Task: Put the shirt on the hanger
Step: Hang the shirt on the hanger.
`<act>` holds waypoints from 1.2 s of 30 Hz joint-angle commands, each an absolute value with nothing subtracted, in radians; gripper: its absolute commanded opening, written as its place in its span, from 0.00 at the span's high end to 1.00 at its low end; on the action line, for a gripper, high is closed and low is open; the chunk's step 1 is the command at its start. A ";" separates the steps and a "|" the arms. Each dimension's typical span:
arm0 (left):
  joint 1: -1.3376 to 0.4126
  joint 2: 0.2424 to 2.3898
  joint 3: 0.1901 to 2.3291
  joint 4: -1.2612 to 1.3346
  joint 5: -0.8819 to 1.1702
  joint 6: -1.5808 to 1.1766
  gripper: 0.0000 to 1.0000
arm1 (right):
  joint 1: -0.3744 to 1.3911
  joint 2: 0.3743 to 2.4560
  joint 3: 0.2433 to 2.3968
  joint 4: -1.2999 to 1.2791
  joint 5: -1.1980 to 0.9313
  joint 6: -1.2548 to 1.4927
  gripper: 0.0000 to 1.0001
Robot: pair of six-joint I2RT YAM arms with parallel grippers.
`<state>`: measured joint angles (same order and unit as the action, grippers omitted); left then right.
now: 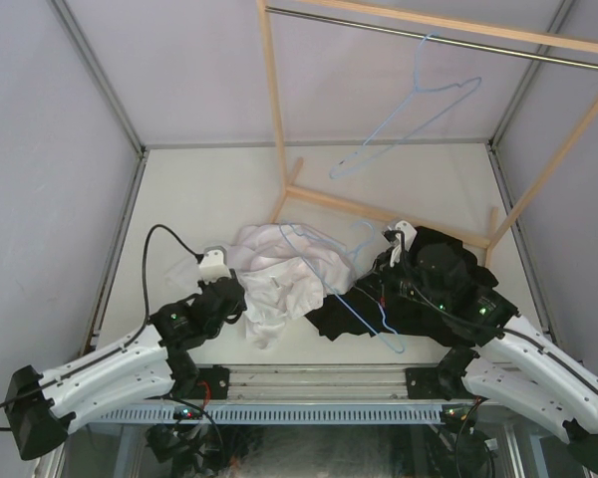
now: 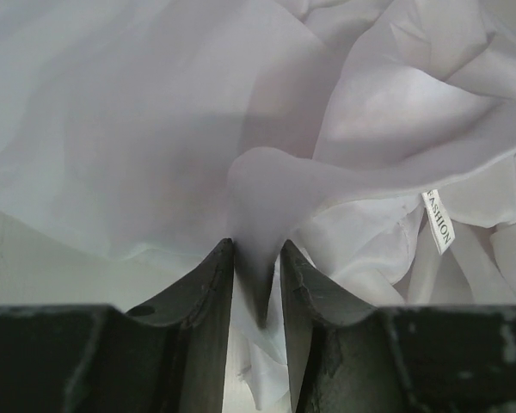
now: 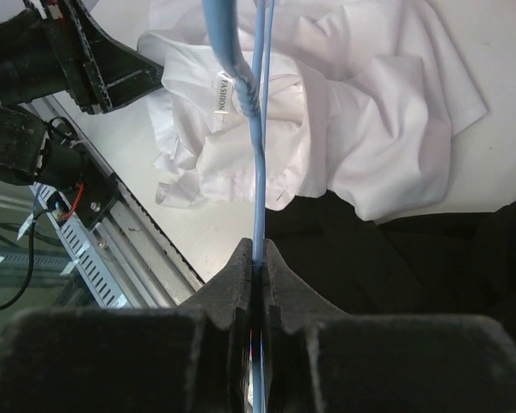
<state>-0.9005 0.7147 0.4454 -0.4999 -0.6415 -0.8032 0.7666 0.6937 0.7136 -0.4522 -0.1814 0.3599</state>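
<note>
The white shirt [image 1: 279,279] lies crumpled on the table between the two arms, its neck label [image 2: 439,222] showing. My left gripper [image 2: 258,249] is at the shirt's left edge, and its narrow jaws are closing on a raised fold of the shirt [image 2: 155,129]. A light blue wire hanger [image 1: 351,299] is held above the shirt and a black garment [image 1: 429,299]. My right gripper [image 3: 260,249] is shut on the hanger's wire [image 3: 258,155], which runs from the jaws out over the shirt [image 3: 370,112]. In the top view the right gripper [image 1: 379,274] sits over the black garment.
A wooden rack [image 1: 274,110] with a metal rail [image 1: 458,35] stands at the back, and a second blue hanger [image 1: 409,119] hangs from the rail. The rack's base bars [image 1: 379,211] cross the table behind the clothes. Enclosure walls close in on both sides.
</note>
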 commanded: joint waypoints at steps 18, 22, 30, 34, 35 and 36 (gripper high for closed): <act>-0.892 0.712 0.541 -0.576 -0.656 -0.733 0.98 | 0.788 0.646 0.704 -0.424 -0.103 0.353 1.00; -0.892 0.736 0.644 -0.647 -0.647 -0.648 1.00 | 0.790 0.567 0.706 -0.430 -0.063 0.326 1.00; -0.892 0.822 0.855 -0.787 -0.665 -0.542 1.00 | 0.791 0.474 0.706 -0.423 -0.297 0.200 1.00; -0.892 0.864 0.939 -0.836 -0.678 -0.496 1.00 | 0.795 0.474 0.707 -0.431 -0.400 0.160 1.00; -0.892 0.876 0.953 -0.845 -0.677 -0.484 1.00 | 0.796 0.476 0.706 -0.429 -0.427 0.152 1.00; -0.892 0.889 0.970 -0.856 -0.678 -0.475 1.00 | 0.799 0.480 0.706 -0.426 -0.462 0.147 1.00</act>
<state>-0.8978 0.8597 0.8680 -0.7975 -0.6430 -0.5541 0.7883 0.4755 0.6983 -0.4690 -0.3080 0.2142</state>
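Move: The raised fold of the white shirt that the left hand goes for stands between its part-open fingers, about 1 cm ahead and 2 cm below; the shirt's heap centres some 10 cm to the right, 2 cm ahead and 5 cm below. The right hand holds the hanger. From it that fold lies roughly 25 cm left, 4 cm ahead and 12 cm below, the black shirt about 10 cm right, level with it and 16 cm below. The left hand sinks a little over the white shirt's fold, shuts its part-open fingers to pinch it, then lifts it straight up about 11 cm, rolling its left side up slightly. The right hand, still gripping the blue hanger, barely moves until the fold is pinched, then rises and draws back about 4 cm each way, tipping its fingers up and turning counter-clockwise, each a little over 10 degrees. ##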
